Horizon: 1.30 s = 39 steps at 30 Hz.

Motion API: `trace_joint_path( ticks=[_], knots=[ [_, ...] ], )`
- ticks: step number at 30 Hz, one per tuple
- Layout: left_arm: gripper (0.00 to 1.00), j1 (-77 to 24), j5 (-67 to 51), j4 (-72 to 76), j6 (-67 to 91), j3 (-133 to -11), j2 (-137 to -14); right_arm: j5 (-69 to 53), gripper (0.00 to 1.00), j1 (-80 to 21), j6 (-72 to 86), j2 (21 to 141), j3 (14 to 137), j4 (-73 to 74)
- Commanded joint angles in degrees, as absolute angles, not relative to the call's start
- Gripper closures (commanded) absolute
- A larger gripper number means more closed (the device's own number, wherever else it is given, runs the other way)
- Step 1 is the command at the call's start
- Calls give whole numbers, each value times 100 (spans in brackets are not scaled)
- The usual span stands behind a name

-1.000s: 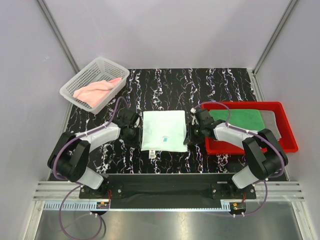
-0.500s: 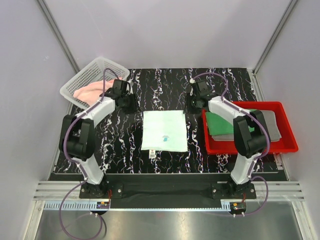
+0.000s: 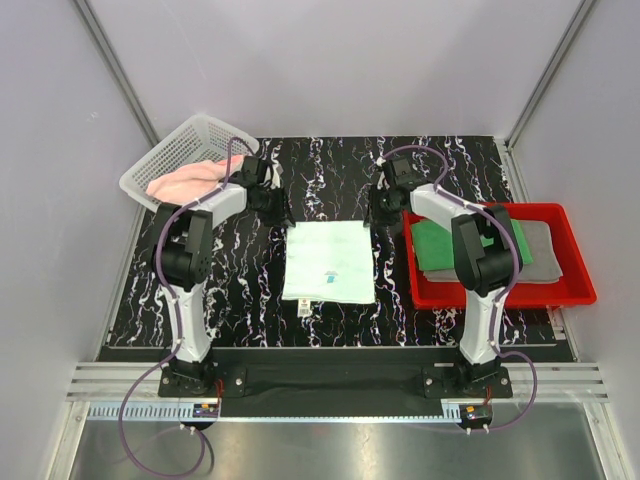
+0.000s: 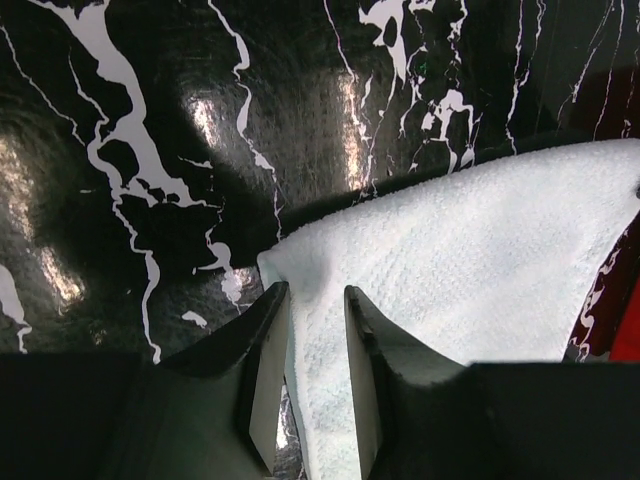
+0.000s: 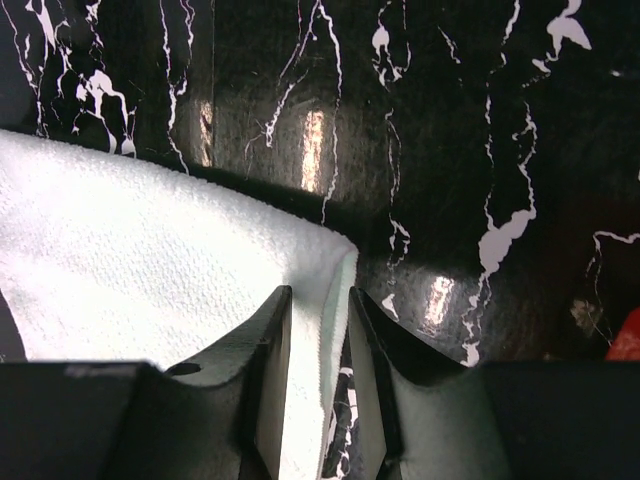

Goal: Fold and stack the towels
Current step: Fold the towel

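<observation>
A pale mint-white towel (image 3: pixel 330 260) lies flat in the middle of the black marbled table. My left gripper (image 3: pixel 281 213) is at its far left corner and my right gripper (image 3: pixel 376 213) at its far right corner. In the left wrist view, the towel corner (image 4: pixel 450 260) runs in between my left gripper's (image 4: pixel 314 292) parted fingers, with table showing beside one pad. The right wrist view shows the folded towel edge (image 5: pixel 170 250) between my right gripper's (image 5: pixel 319 292) parted fingers, likewise with a gap. A pink towel (image 3: pixel 185 180) lies in the basket. Green (image 3: pixel 465 245) and grey (image 3: pixel 545 250) towels lie in the tray.
A white mesh basket (image 3: pixel 200 125) stands at the far left corner of the table. A red plastic tray (image 3: pixel 500 299) sits at the right edge, close to my right arm. White walls enclose the table on three sides.
Both grippers left the towel's near corners, swung out past its far edge, and have come back in onto its two far corners. The towel has not moved.
</observation>
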<state>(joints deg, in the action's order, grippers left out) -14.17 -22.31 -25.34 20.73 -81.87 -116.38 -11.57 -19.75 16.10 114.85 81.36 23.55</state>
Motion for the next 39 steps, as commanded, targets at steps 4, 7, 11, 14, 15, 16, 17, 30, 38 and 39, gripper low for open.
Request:
trace_joint_path(
  ticks=[4, 7, 11, 14, 15, 16, 17, 30, 38, 39],
  knots=[
    [67, -1389, -2461, -2364, 1916, -8516, -11830, -1371, 65, -1951, 1591, 11759, 8569, 2276],
    [69, -1371, -2461, -2382, 1899, -8525, -11848, -1406, 71, -1951, 1617, 11795, 8613, 2259],
    [76, -1345, -2426, -2426, 1863, -8482, -11804, -1415, 83, -1934, 1626, 11795, 8631, 2224],
    [92, -1336, -2400, -2452, 1846, -8499, -11786, -1424, 94, -1907, 1608, 11786, 8613, 2197],
    [100, -1319, -2365, -2452, 1846, -8508, -11769, -1424, 95, -1899, 1600, 11777, 8613, 2197],
    [100, -1301, -2338, -2487, 1854, -8517, -11777, -1415, 96, -1890, 1574, 11769, 8613, 2189],
    [100, -1283, -2320, -2522, 1854, -8551, -11760, -1415, 98, -1881, 1556, 11760, 8605, 2171],
    [100, -1213, -2153, -2233, 2188, -8306, -11329, -1740, 100, -1837, 1573, 11276, 8375, 1618],
    [100, -1213, -2232, -2250, 2154, -8350, -11286, -2039, 100, -1819, 1310, 11382, 8464, 1205],
    [100, -1213, -2189, -2276, 2110, -8358, -11233, -1978, 100, -1828, 1266, 11295, 8429, 1178]
  ],
)
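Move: Just under the left fingertips, about 1 cm down, lies the white towel's far left corner. The towel's label is about 25 cm back and 4 cm right of this hand, and the basket's middle is some 15 cm ahead and 26 cm left. The right hand likewise straddles the far right corner, about 1 cm down. From it, the red box's middle is some 10 cm back and 30 cm right, with the green towel about 7 cm back and 23 cm right. Sinking barely 1 cm onto the white towel's far corners, both hands shut fully and pinch one corner each. The right then lifts its corner about 3 cm while going some 2 cm forward and left, tilting about 10 degrees with its tips swinging outward. The left rises only about 1 cm, easing forward and slightly left. ##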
